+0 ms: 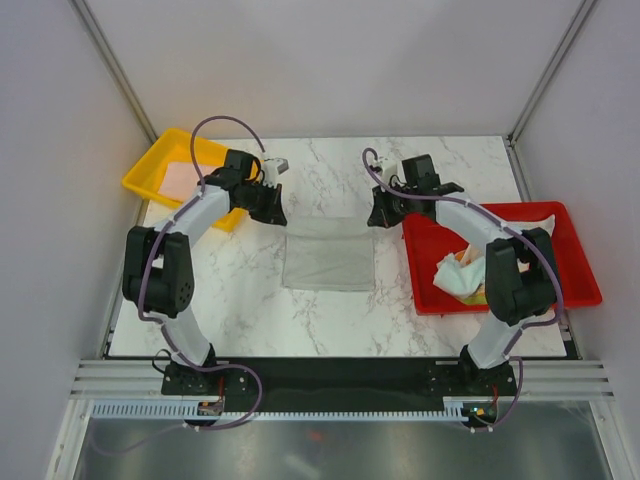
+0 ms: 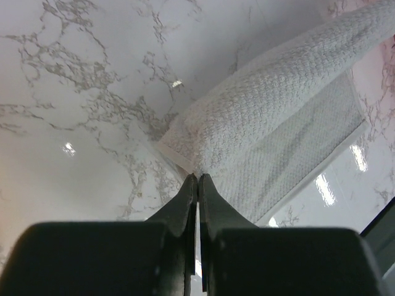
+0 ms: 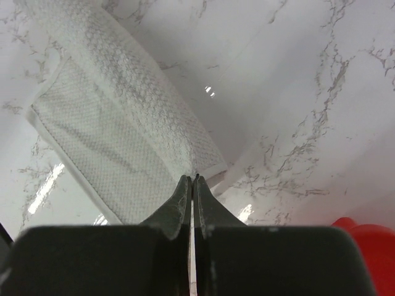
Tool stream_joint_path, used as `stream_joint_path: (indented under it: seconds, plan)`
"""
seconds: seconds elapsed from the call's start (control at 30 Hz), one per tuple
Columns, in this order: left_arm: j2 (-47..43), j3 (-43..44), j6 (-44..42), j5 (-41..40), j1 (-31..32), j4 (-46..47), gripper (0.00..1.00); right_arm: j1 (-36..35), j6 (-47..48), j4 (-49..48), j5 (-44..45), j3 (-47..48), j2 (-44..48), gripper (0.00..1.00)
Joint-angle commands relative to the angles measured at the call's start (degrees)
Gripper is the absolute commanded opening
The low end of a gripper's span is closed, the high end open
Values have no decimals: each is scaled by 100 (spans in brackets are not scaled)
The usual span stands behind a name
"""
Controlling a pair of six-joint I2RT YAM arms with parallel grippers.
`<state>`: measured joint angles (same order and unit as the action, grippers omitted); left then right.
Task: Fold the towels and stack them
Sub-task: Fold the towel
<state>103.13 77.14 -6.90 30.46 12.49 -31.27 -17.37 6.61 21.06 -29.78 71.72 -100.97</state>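
Note:
A grey towel (image 1: 328,258) lies in the middle of the marble table, its far edge raised between both grippers. My left gripper (image 1: 276,213) is shut on the towel's far left corner; in the left wrist view the towel (image 2: 278,105) runs from my left gripper (image 2: 197,177) up to the right. My right gripper (image 1: 381,214) is shut on the far right corner; in the right wrist view the towel (image 3: 123,117) stretches up to the left from my right gripper (image 3: 192,179). A crumpled cream towel with orange shapes (image 1: 462,275) lies in the red tray. A pale pink towel (image 1: 180,176) lies in the yellow tray.
The yellow tray (image 1: 150,165) sits at the table's far left corner, close behind my left arm. The red tray (image 1: 575,262) fills the right side, its corner (image 3: 364,237) showing beside my right gripper. White walls and metal posts enclose the table.

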Motion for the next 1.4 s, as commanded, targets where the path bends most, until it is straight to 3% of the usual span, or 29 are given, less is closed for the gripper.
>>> stream_joint_path:
  seconds: [0.0, 0.4, 0.73, 1.37]
  plan:
    - [-529, -296, 259, -111, 69, 147, 2, -118, -257, -234, 130, -254, 542, 0]
    - [-1418, -1368, 628, -479, 482, 139, 2, -689, -1126, -392, 974, -1589, 1737, 0]
    - [-1709, -2115, 918, -1111, 1097, 68, 2, -997, -1768, -629, 1238, -2452, 2125, 0]
    - [-1849, -2362, 1173, -1762, 1370, -239, 2, -1454, -2419, -990, 1624, -3428, 2635, 0]
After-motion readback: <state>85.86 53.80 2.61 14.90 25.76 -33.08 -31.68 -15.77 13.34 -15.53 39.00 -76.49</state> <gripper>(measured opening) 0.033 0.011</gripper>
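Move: Each hand holds a far corner of the grey towel in the air. The near left corner lies about 15 cm straight back from the left hand, and the near right corner some 16 cm straight back from the right, both roughly 8 cm below. The yellow tray's middle is about 23 cm left and 13 cm ahead of the left hand; the red box's middle is about 31 cm right and 5 cm back of the right hand. Both hands, still pinching the lifted corners, draw back some 14 cm, later sinking too, towards the near edge. ##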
